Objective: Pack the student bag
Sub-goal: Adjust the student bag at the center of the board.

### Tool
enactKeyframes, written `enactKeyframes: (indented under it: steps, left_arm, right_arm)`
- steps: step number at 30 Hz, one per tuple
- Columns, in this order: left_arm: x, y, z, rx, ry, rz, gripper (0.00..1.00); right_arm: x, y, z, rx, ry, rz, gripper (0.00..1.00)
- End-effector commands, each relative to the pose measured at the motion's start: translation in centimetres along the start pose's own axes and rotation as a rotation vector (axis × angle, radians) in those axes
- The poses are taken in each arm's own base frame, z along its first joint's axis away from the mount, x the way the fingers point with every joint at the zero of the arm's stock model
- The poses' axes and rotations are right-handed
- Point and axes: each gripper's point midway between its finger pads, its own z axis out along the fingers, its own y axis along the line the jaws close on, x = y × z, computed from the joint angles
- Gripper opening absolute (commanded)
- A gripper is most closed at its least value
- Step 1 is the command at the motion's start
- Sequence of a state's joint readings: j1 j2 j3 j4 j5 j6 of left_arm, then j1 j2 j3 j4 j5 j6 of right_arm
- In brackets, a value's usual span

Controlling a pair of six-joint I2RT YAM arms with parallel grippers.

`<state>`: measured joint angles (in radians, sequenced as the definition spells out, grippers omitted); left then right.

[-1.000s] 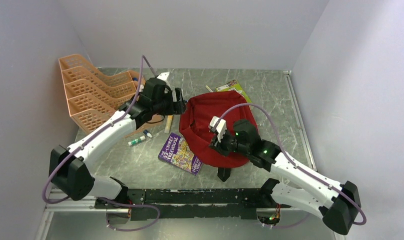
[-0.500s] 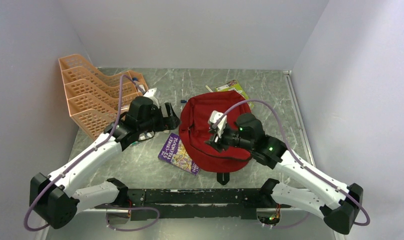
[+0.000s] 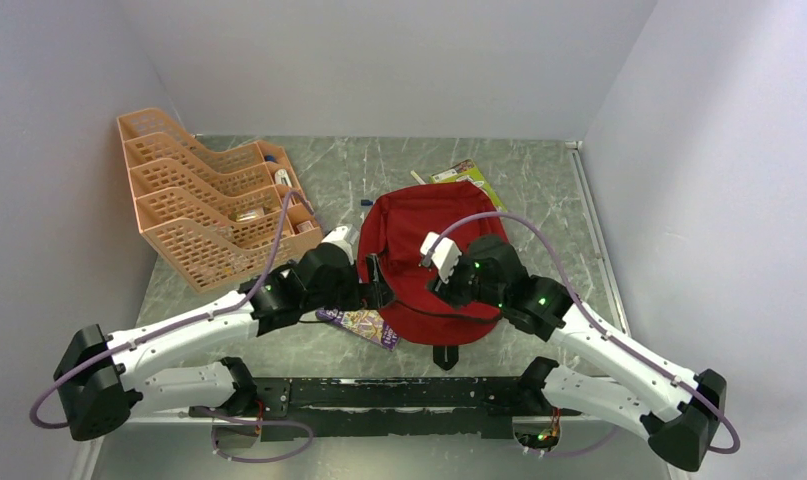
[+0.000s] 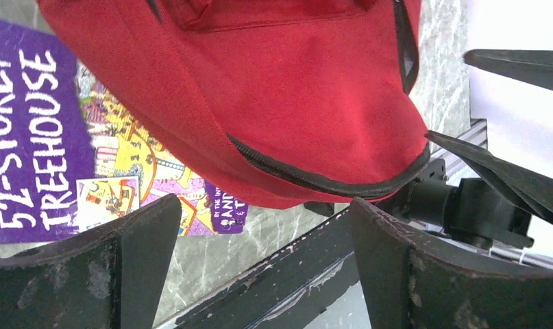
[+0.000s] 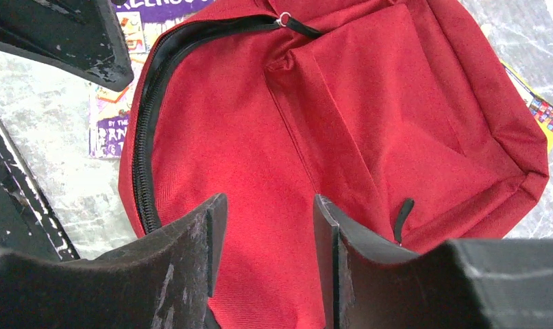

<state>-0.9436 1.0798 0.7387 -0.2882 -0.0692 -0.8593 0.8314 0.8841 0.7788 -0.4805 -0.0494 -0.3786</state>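
Note:
The student bag (image 3: 419, 240) is a red fabric backpack lying flat mid-table, with a black zip (image 5: 146, 137) running round its near-left edge. My left gripper (image 3: 374, 283) is at the bag's near-left edge, well above the table. In its wrist view the left gripper (image 4: 263, 205) is wide open and empty, with the bag (image 4: 294, 89) just beyond the fingertips. My right gripper (image 5: 268, 202) hovers over the bag (image 5: 369, 103) with its jaws parted and only red fabric showing between them. In the top view its fingers are hidden under the wrist.
A purple storybook (image 3: 364, 322) lies by the bag's near-left side, partly under the left arm and the bag. An orange tray rack (image 3: 194, 200) stands at the back left. A yellow-green booklet (image 3: 469, 172) sticks out behind the bag. A black rail (image 3: 399, 392) runs along the near edge.
My left arm swung from beside the rack toward the near edge and now sits at the bag's near-left rim. My right gripper's jaws parted and it shifted slightly over the bag.

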Motion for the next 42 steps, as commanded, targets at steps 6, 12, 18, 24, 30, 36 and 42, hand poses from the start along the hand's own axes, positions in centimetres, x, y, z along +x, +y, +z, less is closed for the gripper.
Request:
enactKeyframes:
  steps: [6,12,18,24,30,36,42]
  left_arm:
    - [0.2,1.1,2.6,-0.095,-0.067,-0.13,0.98]
    - [1.2,1.7,3.8,-0.113,-0.04,-0.117,0.89]
    - [2.6,3.1,3.4,-0.13,-0.018,-0.109,0.7]
    - [4.0,4.2,2.6,-0.092,-0.018,-0.091,0.44]
    - [5.3,5.0,2.9,-0.062,-0.006,-0.075,0.23]
    - [6.0,5.0,3.4,-0.068,0.009,-0.046,0.19]
    - [6.5,5.1,3.7,-0.068,0.021,-0.042,0.19]
  right_arm:
    - [0.6,0.9,-0.2,-0.044,0.001,-0.039,0.53]
    - [1.0,1.2,-0.2,-0.056,0.01,-0.049,0.52]
    - [1.0,2.8,-0.3,-0.147,-0.007,-0.069,0.52]
    - [0.6,4.1,0.4,-0.232,-0.034,-0.097,0.52]
    - [0.7,5.0,1.5,-0.296,-0.029,-0.12,0.53]
    - [1.1,6.2,1.9,-0.372,-0.012,-0.14,0.53]
    - [1.0,7.2,1.5,-0.423,-0.037,-0.146,0.53]
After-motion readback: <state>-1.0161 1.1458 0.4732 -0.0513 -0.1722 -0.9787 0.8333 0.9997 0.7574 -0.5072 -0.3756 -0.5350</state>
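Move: The near-left edge of the student bag's mouth lies about 9 cm below the left hand, 2 cm back and 1 cm to its left. The book is some 2 cm ahead and 4 cm left of that hand, 13 cm down; the black strap end is about 9 cm back and 13 cm right, equally low. From the right hand, the near zipped rim is roughly 5 cm back, 2 cm left and 12 cm below, with the strap end beyond it, 10 cm back and 1 cm right of the hand. The left fingers, wide open at first, close on the near-left edge of the bag's mouth and pinch the red cloth beside the book, as the hand sinks about 9 cm and, after a slight reach forward, draws back a little. The right hand, fingers kept half open, eases back, down and left by some 6 cm in all towards the near zipped rim, swinging about 20 degrees counter-clockwise. ##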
